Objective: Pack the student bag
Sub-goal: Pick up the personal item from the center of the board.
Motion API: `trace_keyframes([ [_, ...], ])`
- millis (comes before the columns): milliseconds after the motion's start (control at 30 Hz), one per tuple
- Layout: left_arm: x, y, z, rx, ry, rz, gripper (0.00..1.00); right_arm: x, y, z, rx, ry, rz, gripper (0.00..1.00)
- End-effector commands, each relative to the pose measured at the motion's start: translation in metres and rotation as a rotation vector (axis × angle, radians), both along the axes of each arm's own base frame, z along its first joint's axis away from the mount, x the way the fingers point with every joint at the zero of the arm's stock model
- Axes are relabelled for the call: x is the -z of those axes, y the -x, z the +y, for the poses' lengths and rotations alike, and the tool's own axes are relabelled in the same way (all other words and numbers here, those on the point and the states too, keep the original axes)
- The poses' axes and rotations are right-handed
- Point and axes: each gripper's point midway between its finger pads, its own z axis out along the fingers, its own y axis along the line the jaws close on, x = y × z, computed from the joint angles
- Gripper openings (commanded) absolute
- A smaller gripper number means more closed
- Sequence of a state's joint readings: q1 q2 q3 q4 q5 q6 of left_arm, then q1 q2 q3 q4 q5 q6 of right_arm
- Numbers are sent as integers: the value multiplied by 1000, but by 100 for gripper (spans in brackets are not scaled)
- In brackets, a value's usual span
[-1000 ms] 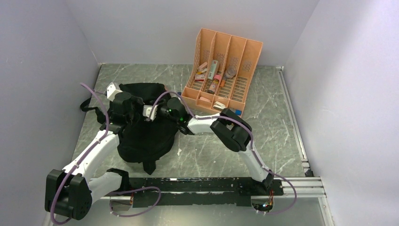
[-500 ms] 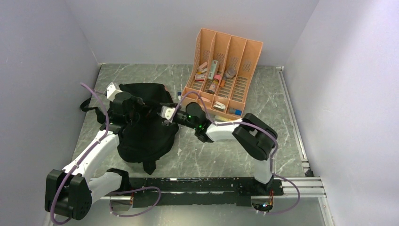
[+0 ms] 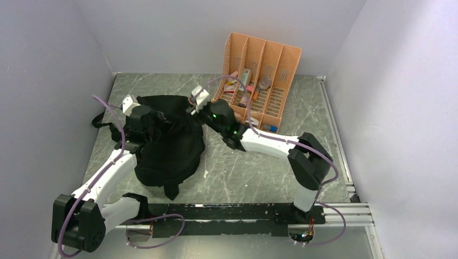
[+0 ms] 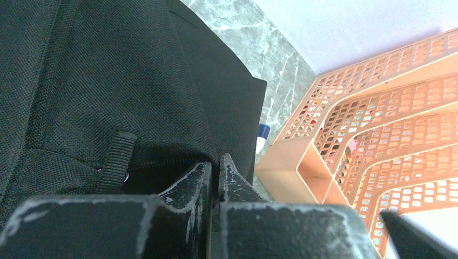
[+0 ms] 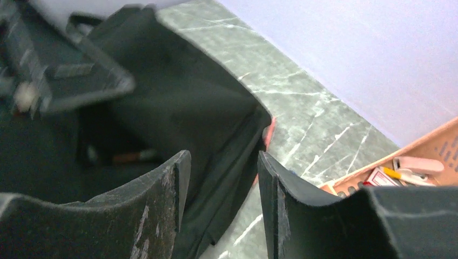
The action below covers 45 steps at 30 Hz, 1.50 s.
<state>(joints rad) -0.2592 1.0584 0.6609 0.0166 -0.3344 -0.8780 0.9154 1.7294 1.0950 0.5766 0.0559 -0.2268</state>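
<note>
The student bag (image 3: 167, 145) is a black fabric backpack lying left of centre on the marble table. My left gripper (image 3: 157, 122) is shut on the hem of the bag's opening (image 4: 162, 156) and holds it up. In the left wrist view the left gripper (image 4: 214, 162) has its fingers together, with fabric draped off their tips. My right gripper (image 3: 193, 109) hovers over the bag's far right edge. In its wrist view the right gripper (image 5: 224, 156) is open and holds nothing. The bag's open mouth (image 5: 178, 102) lies below it, with a thin orange item (image 5: 129, 157) inside.
An orange slotted desk organizer (image 3: 259, 81) leans at the back, right of the bag, and holds several small items (image 3: 246, 81). It also fills the right of the left wrist view (image 4: 378, 118). A blue-capped white item (image 4: 263, 135) lies between bag and organizer. Grey walls enclose the table.
The right arm has drawn out of the bag's mouth and swung up toward the back, near the organizer, with its jaws a little wider. The left gripper has kept its hold and place.
</note>
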Motion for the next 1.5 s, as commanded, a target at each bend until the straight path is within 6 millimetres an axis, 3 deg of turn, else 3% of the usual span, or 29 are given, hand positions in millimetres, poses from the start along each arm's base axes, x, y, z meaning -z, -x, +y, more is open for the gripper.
trace_keyframes([
  [0,-32,-4,-13,46,19,-99,5,18,-36,-14,298,40,310,53],
  [300,-34,-4,-12,43,17,-103,5,68,-67,-11,563,91,612,59],
  [467,-35,-3,-12,42,17,-105,5,85,-82,-4,650,85,685,61],
  [600,-35,-3,-12,40,15,-104,5,95,-83,-2,675,79,736,66],
  [800,-34,-3,-13,44,20,-104,5,126,-87,-13,691,6,888,72],
  [967,-35,-3,-12,41,18,-105,5,146,-106,-43,829,-24,925,73],
  [1233,-33,-3,-13,44,21,-103,5,149,-123,-98,1051,-12,815,74],
  [1333,-33,-3,-14,44,21,-102,5,147,-126,-99,1052,-6,800,75],
  [1467,-31,-4,-14,44,22,-98,5,150,-132,-83,963,12,809,71],
])
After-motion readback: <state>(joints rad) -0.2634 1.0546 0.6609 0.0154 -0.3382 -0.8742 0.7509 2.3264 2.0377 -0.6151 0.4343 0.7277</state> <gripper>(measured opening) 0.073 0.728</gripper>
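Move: The blue-capped personal item lies on the board some 16 cm ahead of the right hand, 5 cm to its right and 20 cm below. The red pencil is about 6 cm to the item's left; the organizer's middle is 20 cm to the item's right and 3 cm farther out. The bag's middle is 9 cm left of the right hand, 3 cm back. From the left hand, the item is roughly 15 cm ahead, 17 cm right. Right hand sinks about 14 cm, forward 11 towards the personal item, tipping down, turning clockwise, opening wider. ##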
